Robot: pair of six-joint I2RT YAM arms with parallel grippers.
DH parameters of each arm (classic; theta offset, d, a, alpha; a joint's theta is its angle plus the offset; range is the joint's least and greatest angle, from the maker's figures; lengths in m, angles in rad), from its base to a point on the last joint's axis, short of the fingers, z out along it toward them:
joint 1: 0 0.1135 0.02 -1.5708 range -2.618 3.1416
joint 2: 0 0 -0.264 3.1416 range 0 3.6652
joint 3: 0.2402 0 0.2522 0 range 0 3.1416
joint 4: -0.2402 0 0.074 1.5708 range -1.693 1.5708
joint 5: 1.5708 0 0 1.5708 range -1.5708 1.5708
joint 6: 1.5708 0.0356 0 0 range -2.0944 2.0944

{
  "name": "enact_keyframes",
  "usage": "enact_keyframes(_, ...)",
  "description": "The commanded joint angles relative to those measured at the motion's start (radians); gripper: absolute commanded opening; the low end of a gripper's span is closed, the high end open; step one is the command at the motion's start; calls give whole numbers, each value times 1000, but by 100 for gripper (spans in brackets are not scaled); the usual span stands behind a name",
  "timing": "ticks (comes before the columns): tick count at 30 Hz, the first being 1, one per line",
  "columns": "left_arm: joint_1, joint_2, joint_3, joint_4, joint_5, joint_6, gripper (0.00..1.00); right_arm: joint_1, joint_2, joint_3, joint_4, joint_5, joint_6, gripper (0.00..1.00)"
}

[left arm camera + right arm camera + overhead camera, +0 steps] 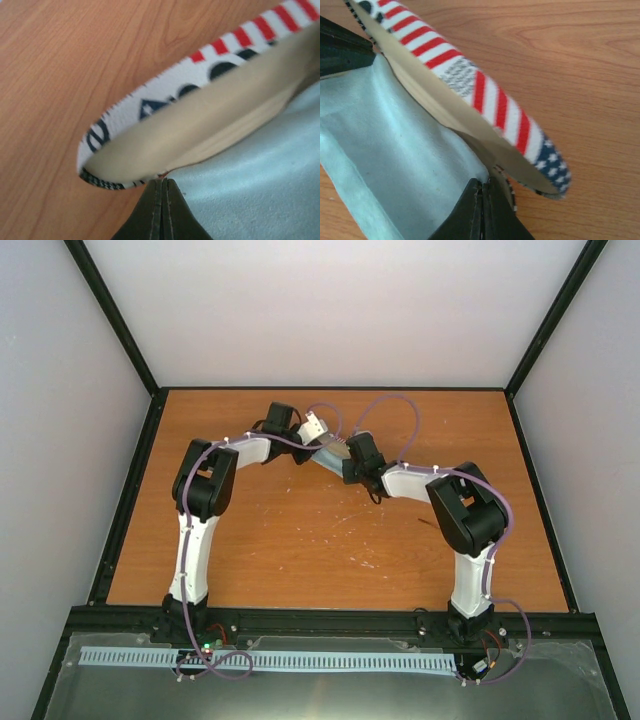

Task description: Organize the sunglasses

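Note:
The sunglasses are hidden in every view. The oval flag-patterned case [314, 427] stands open at the back middle of the table, its beige lining [200, 125] showing. A light blue cloth [328, 456] hangs stretched between my two grippers, right beside the case. In the left wrist view the left gripper [163, 182] is shut, pinching the cloth [250, 190] at its edge beside the case rim [100, 177]. My right gripper [482, 186] is also shut, on the cloth's [395, 150] opposite edge, beneath the striped lid [490, 105].
Bare wooden tabletop [300, 540] surrounds the case. A black frame [130, 490] borders the table, with white walls behind. The left gripper's dark body [340, 50] shows at the top left of the right wrist view, close across the cloth.

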State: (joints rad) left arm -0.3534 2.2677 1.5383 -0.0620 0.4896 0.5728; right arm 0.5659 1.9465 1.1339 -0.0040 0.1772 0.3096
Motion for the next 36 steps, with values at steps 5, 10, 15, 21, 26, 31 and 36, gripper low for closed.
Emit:
enact_keyframes(5, 8, 93, 122, -73, -18, 51, 1, 9, 39, 0, 3, 123, 81, 3)
enact_keyframes(10, 8, 94, 132, -83, -30, 60, 1, 9, 71, 17, -7, 97, 86, 3)
enact_keyframes(15, 8, 87, 124, -87, -46, 62, 8, 9, 95, 40, -33, 81, 79, 3)
enact_keyframes(21, 8, 72, 102, -75, -62, 55, 28, 9, 82, 38, -35, 95, 79, 15)
enact_keyframes(26, 8, 30, 43, -38, -70, 48, 44, 9, 66, 28, -40, 111, 79, 17)
enact_keyframes(31, 8, -27, -25, -9, -62, 25, 53, 10, 48, 13, -41, 132, 76, 24)
enact_keyframes(36, 8, -84, -96, 19, -61, 7, 87, 9, 44, 13, -48, 144, 69, 27)
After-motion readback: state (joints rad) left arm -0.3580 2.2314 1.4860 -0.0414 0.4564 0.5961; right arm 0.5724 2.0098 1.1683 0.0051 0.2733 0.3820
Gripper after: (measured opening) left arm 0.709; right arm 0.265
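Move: Both my hands still hold corners of the blue cloth at the open glasses case. Its middle is about 6 cm right of my left hand, 2 cm back and 3 cm lower, and about 5 cm ahead, 5 cm left and 3 cm below my right. From my left hand, the striped lid is some 3 cm ahead and 8 cm right. The sunglasses lie roughly 25 cm right of my right hand, 12 cm back and 4 cm lower. I lay the cloth in the case: my left hand pushes its corner forward and slightly right, nearly 2 cm, while my right sinks about as far with its corner, easing ahead and turning a little clockwise. Then both let go, the left fingers opening wide as that hand backs off some 2 cm, the right ones parting only a quarter and staying low over the cloth. ##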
